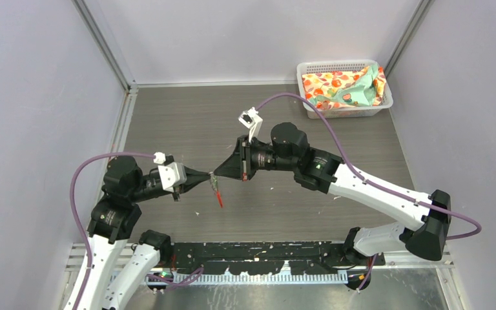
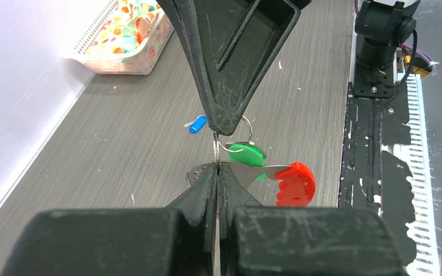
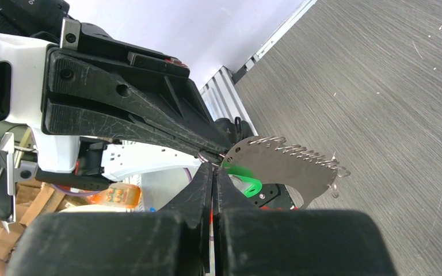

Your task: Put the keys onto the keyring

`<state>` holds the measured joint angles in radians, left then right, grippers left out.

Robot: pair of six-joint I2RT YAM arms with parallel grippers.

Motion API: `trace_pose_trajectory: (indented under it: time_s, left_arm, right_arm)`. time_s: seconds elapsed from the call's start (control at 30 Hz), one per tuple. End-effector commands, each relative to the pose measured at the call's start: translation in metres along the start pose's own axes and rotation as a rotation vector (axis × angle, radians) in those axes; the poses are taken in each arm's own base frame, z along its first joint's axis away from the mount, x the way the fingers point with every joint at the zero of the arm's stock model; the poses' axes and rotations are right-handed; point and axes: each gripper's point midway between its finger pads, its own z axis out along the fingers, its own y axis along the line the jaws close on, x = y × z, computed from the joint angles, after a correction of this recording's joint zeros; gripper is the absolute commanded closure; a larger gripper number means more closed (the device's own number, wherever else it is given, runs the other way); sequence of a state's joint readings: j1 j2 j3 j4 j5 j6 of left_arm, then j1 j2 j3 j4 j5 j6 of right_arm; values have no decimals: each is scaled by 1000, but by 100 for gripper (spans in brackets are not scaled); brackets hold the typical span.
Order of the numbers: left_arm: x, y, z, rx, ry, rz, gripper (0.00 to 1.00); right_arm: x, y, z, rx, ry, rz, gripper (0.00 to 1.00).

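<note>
Both grippers meet tip to tip above the middle of the table. My left gripper (image 2: pixel 217 168) is shut on the keyring's flat silvery crescent tag (image 2: pixel 253 171), whose red end (image 2: pixel 295 184) hangs down to the right. My right gripper (image 2: pixel 224 127) comes in from the right, shut on the thin wire ring (image 2: pixel 246 123). The green key (image 2: pixel 246 154) hangs at that wire between the two tips. The blue key (image 2: pixel 197 123) lies alone on the table beyond. In the right wrist view the right gripper (image 3: pixel 214 167) is shut beside the tag (image 3: pixel 288 164) and the green key (image 3: pixel 244 177).
A white basket (image 1: pixel 310 67) holding colourful cloth stands at the back right corner. Grey walls enclose the table on the left, back and right. A black strip with the arm bases (image 1: pixel 265 253) runs along the near edge.
</note>
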<state>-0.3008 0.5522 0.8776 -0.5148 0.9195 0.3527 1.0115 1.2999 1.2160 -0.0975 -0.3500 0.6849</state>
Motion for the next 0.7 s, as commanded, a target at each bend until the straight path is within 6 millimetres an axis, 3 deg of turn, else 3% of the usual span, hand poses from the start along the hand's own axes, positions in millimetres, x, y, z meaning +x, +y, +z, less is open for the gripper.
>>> trace_pose_trajectory:
  time_s: [0.0,0.2,0.3,0.5,0.67]
  left_arm:
    - [-2,-5,1,34,-16,52,100]
    - [1,-13,0,100,-13,158,100]
    - [-4,-23,-3,150,-46,263,100]
    - [-42,-37,-10,228,-156,395,100]
    - [-75,-52,-20,288,-247,503,100]
  right_arm:
    - [-21,28,-15,-85,-72,-34,99]
    - [-21,37,-21,-118,-67,-43,99]
    - [-26,44,-36,-115,-79,-88,99]
    - [-21,41,-79,-25,-67,-173,99]
    - [-17,39,-99,5,-78,-202,99]
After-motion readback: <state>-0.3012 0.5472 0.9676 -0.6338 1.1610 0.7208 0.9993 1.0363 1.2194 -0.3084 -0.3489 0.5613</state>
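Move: Some 2 cm back, 2 cm right and 3 cm below the left hand hangs the green key; the keyring, held by that hand, has its middle about 3 cm back, 2 cm right and 5 cm below. From the right hand, the keyring's middle is 3 cm back, level sideways and 5 cm below; its green key hangs 2 cm back, level sideways and 3 cm below. The blue key lies about 12 cm ahead, 19 cm right and 30 cm below the left hand. The hands part: after a slow start the right hand draws about 7 cm to the right, away from the keyring, rising 4 to 5 cm and coming back about 3.5 cm, its shut fingers still pinching the split ring with the green key. The left hand keeps its pinch on one of the keyring's small rings and goes about 4 cm back, dipping slightly before it rises, while its wrist swings clockwise and rolls, some 25 degrees in all. ##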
